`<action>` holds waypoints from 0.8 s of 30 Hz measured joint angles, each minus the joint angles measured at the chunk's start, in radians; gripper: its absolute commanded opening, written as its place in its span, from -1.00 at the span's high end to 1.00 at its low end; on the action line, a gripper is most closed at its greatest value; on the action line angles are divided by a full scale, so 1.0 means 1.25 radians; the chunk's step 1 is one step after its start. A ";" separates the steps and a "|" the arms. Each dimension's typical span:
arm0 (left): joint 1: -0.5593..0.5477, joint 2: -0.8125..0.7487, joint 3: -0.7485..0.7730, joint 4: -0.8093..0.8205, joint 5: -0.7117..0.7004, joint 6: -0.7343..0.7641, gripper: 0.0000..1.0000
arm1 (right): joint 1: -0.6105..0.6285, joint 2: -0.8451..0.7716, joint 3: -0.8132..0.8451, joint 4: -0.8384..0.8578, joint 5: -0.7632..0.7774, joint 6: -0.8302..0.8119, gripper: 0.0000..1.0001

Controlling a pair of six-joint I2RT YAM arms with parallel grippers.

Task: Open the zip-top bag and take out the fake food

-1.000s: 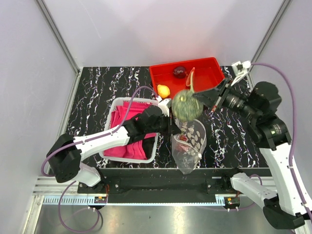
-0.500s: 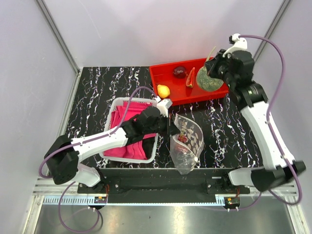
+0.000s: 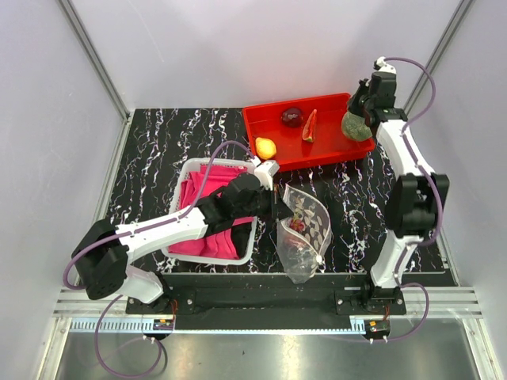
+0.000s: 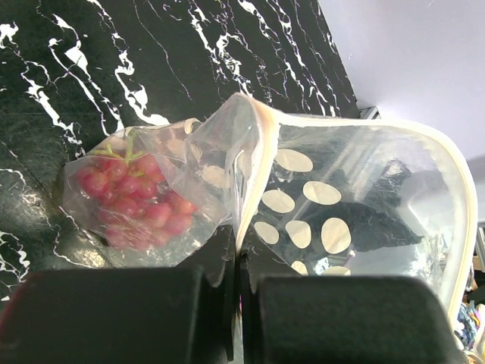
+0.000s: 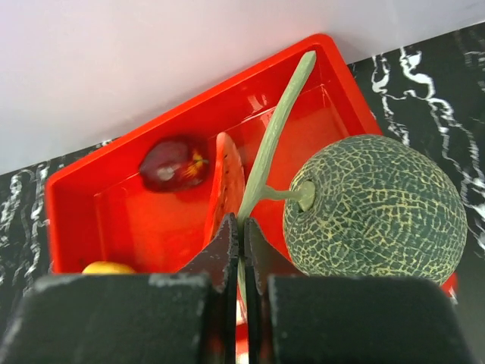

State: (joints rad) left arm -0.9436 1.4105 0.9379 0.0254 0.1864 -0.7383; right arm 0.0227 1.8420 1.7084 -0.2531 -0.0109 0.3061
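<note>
The zip-top bag lies on the black marbled table, clear with pale dots, its mouth pulled open. My left gripper is shut on the bag's white rim. Purple-red grapes sit inside it. My right gripper is shut on the pale stem of the green melon, which hangs at the right end of the red tray. In the tray are a watermelon slice, a dark red fruit and, at its left end, a lemon.
A white basket of pink cloth stands left of the bag, under my left forearm. White walls with metal posts close in the table at the back and both sides. The red tray fills the back right.
My right arm has carried the melon from above the bag back and to the right, to the tray's right end. The left gripper has kept its hold on the bag rim.
</note>
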 measured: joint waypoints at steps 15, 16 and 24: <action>0.000 0.000 0.000 -0.001 0.001 -0.003 1.00 | -0.043 0.227 0.136 0.004 -0.113 0.059 -0.35; 0.000 0.000 0.000 -0.001 0.002 -0.005 1.00 | -0.043 0.227 0.145 -0.013 -0.113 0.058 -0.40; 0.000 0.000 0.000 0.000 0.006 -0.018 1.00 | -0.043 0.152 0.129 -0.214 -0.075 0.062 -0.63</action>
State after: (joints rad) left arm -0.9436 1.4109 0.9379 0.0254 0.1936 -0.7612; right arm -0.0311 2.0319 1.8702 -0.5201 -0.1043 0.3836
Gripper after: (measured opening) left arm 0.007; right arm 0.791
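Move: The melon hangs by its stem from the right hand; the right end of the red tray, its place, is some 4 cm ahead of this hand, 2 cm to the right and about 18 cm below. Already in the tray lie the watermelon slice, about 7 cm ahead and 11 cm left of the hand, and the dark red fruit, 10 cm ahead and 17 cm left. From the left hand that tray end is roughly 40 cm ahead, 24 cm right and 10 cm below. The melon, still held by its stem, is lowered about 8 cm and carried some 5 cm forward into the right end of the red tray by the right hand. There the fingers open wide and let go of the stem, and the hand draws straight back about 5 cm at that height, its fingers tipping some 15 degrees further down. ##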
